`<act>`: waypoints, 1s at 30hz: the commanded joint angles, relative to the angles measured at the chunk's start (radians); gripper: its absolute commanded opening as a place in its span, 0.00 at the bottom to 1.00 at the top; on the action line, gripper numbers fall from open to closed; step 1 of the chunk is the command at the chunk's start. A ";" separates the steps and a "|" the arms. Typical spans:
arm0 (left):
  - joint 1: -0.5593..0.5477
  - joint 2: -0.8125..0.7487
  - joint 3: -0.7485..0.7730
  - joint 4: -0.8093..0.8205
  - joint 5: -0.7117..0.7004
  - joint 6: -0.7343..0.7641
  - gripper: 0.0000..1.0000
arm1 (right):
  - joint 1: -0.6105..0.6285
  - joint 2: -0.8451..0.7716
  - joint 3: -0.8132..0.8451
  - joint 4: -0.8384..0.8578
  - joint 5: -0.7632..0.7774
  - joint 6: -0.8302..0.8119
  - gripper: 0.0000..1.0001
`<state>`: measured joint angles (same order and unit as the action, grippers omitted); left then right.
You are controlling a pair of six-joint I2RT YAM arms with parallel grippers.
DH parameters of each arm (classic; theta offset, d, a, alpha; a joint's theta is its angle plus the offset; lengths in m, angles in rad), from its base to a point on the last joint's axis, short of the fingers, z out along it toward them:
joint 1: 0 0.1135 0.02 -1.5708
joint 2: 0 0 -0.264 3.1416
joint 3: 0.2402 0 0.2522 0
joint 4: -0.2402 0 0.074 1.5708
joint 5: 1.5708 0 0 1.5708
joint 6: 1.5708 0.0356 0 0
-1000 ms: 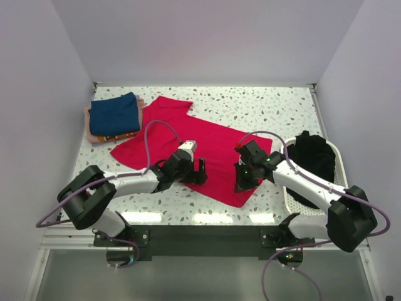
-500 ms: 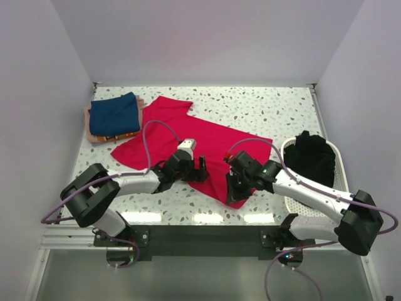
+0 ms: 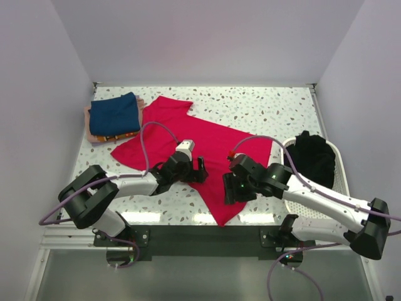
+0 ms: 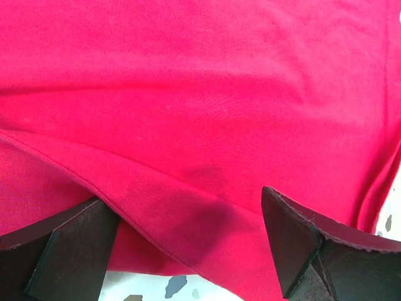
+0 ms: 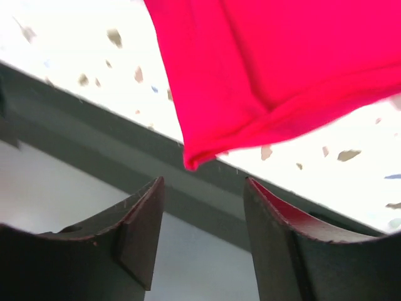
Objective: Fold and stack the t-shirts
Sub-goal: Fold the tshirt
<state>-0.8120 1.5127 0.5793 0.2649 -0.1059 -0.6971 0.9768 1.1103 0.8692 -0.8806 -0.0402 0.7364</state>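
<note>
A crimson-red t-shirt (image 3: 200, 141) lies spread across the table, and one corner (image 3: 220, 219) is pulled out to the near edge. My left gripper (image 3: 202, 170) rests low on its near hem, open, with red cloth (image 4: 207, 125) lying loose between the wide jaws (image 4: 188, 251). My right gripper (image 3: 229, 190) is open just beside the pulled corner. In the right wrist view that corner (image 5: 195, 160) hangs free ahead of the gap between my fingertips (image 5: 203, 213), touching neither. A folded navy t-shirt (image 3: 114, 114) tops a stack on a pale pink one (image 3: 88, 120) at the back left.
A white perforated basket (image 3: 339, 151) stands at the right edge with black t-shirts (image 3: 313, 157) heaped inside. The table's dark front rail (image 5: 94, 119) runs right under the right gripper. White walls close in the back and both sides.
The right gripper dragged the red shirt's near-right corner left and toward the front edge, then opened and let it go. The left gripper stayed open in place.
</note>
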 commanded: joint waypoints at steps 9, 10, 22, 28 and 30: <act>-0.003 0.021 -0.050 -0.102 0.003 -0.021 0.97 | -0.059 0.077 -0.009 0.216 0.224 0.032 0.58; -0.003 0.020 -0.052 -0.102 0.002 -0.022 0.97 | -0.064 0.089 -0.025 0.238 0.223 0.029 0.58; -0.003 0.014 -0.062 -0.098 0.005 -0.025 0.97 | -0.124 0.195 -0.151 0.384 0.195 0.012 0.57; -0.003 0.012 -0.068 -0.092 0.005 -0.024 0.97 | -0.133 0.174 -0.229 0.371 0.169 0.035 0.57; -0.003 0.011 -0.068 -0.090 0.008 -0.022 0.97 | -0.136 0.168 -0.248 0.359 0.163 0.038 0.57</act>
<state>-0.8124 1.5043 0.5606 0.2859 -0.1051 -0.6971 0.8490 1.3037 0.6472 -0.5285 0.1333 0.7528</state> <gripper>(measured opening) 0.966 0.572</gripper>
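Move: The red t-shirt's near-right edge, where it is folded over, lies about 5 cm ahead of the right hand, some 4 cm to its right and 11 cm below. The shirt's near tip is about 4 cm back and 4 cm to the left of this hand, at much the same depth. The white basket's middle stands some 12 cm ahead and 30 cm right. From the left hand, the folded edge lies roughly 9 cm back, 15 cm right and slightly below. Towards the red shirt's folded near-right edge goes the right hand, its fingers staying about half open. It first swings forward about 7 cm with a small rise, turning some 10 degrees clockwise, then sinks roughly 11 cm, easing back and to the right over the last stretch. It ends close above the fold; contact can't be seen. The left hand stays put, wide open, at the shirt. ##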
